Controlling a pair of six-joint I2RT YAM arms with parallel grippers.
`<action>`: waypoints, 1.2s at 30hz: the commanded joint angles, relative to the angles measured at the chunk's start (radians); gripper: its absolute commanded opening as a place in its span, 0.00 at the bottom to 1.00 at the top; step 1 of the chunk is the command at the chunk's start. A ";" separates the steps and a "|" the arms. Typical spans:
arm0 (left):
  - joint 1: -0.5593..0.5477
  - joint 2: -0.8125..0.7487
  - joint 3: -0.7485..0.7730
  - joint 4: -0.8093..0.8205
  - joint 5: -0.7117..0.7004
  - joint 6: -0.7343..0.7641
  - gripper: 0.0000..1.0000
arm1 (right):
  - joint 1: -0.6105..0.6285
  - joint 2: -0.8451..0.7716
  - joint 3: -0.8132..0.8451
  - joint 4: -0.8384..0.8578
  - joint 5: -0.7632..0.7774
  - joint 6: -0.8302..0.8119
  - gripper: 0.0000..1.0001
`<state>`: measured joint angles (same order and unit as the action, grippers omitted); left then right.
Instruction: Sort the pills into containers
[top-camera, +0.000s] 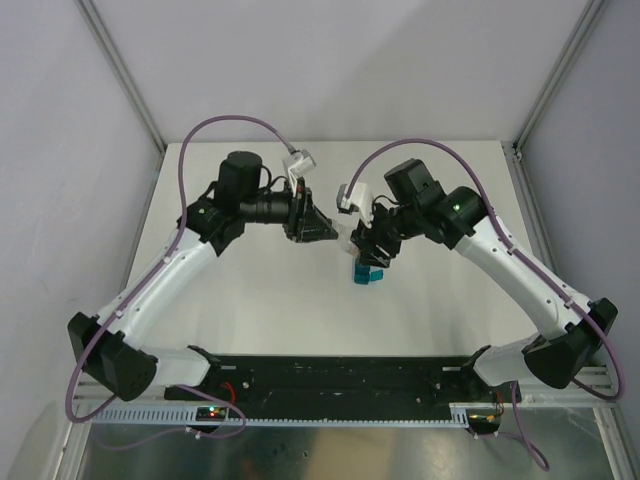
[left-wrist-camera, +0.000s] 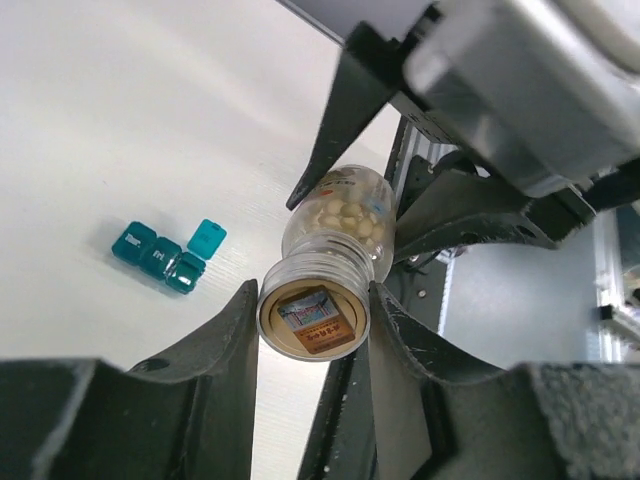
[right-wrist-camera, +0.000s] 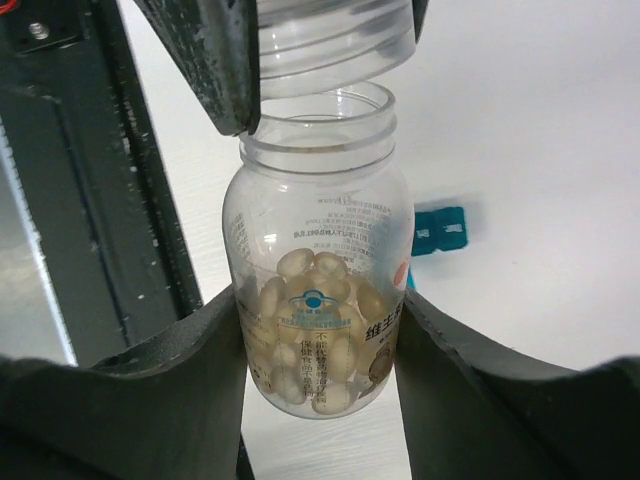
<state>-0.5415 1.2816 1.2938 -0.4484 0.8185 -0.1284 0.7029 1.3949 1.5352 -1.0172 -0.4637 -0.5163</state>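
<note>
A clear bottle (right-wrist-camera: 320, 240) half full of pale pills (right-wrist-camera: 320, 340) hangs above the table, and my right gripper (right-wrist-camera: 322, 300) is shut on its body. Its clear screw cap (left-wrist-camera: 312, 320) sits between the fingers of my left gripper (left-wrist-camera: 314, 295), which is shut on it. In the right wrist view the cap (right-wrist-camera: 335, 45) stands just off the bottle's threaded neck. The two grippers meet over the middle of the table (top-camera: 345, 235). The teal containers (left-wrist-camera: 160, 255) lie on the table below, one lid flipped open (left-wrist-camera: 207, 238). The containers also show in the overhead view (top-camera: 365, 273).
The white tabletop (top-camera: 300, 320) is bounded by grey walls and metal posts (top-camera: 125, 75). A black rail (top-camera: 340, 375) carrying the arm bases runs along the near edge.
</note>
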 joint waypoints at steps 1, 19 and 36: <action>0.056 0.038 0.045 0.040 0.012 -0.161 0.02 | 0.015 -0.043 -0.007 0.062 0.074 0.026 0.00; 0.202 0.090 -0.093 -0.103 -0.544 0.235 0.15 | -0.090 -0.212 -0.186 0.154 -0.076 0.047 0.00; 0.200 0.481 -0.086 -0.127 -0.776 0.256 0.31 | -0.195 -0.339 -0.361 0.206 -0.139 0.060 0.00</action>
<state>-0.3408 1.7271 1.1923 -0.5850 0.1028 0.1146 0.5217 1.0836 1.1896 -0.8616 -0.5667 -0.4667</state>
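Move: At the bottle's open mouth, the left hand holds the loosened cap; the bottle's middle is about 4 cm right, 1 cm back and 3 cm below that hand. The bare table the cap is taken to lies roughly 12 cm ahead, 16 cm left and 30 cm down; the pill box, 7 cm ahead, 9 cm right, 29 cm down. From the right hand, the cap is 6 cm left, 1 cm ahead, 5 cm up; the pill box 8 cm ahead, 3 cm right, 24 cm down. Carrying the cap away from the bottle, the left hand first eases forward, swings left and forward, then sinks about 25 cm towards the bare table on the left, fingers tipping from sideways to steeply down and grip kept. The right hand keeps its hold low on the bottle and draws it some 5 cm right, mouth still up. ##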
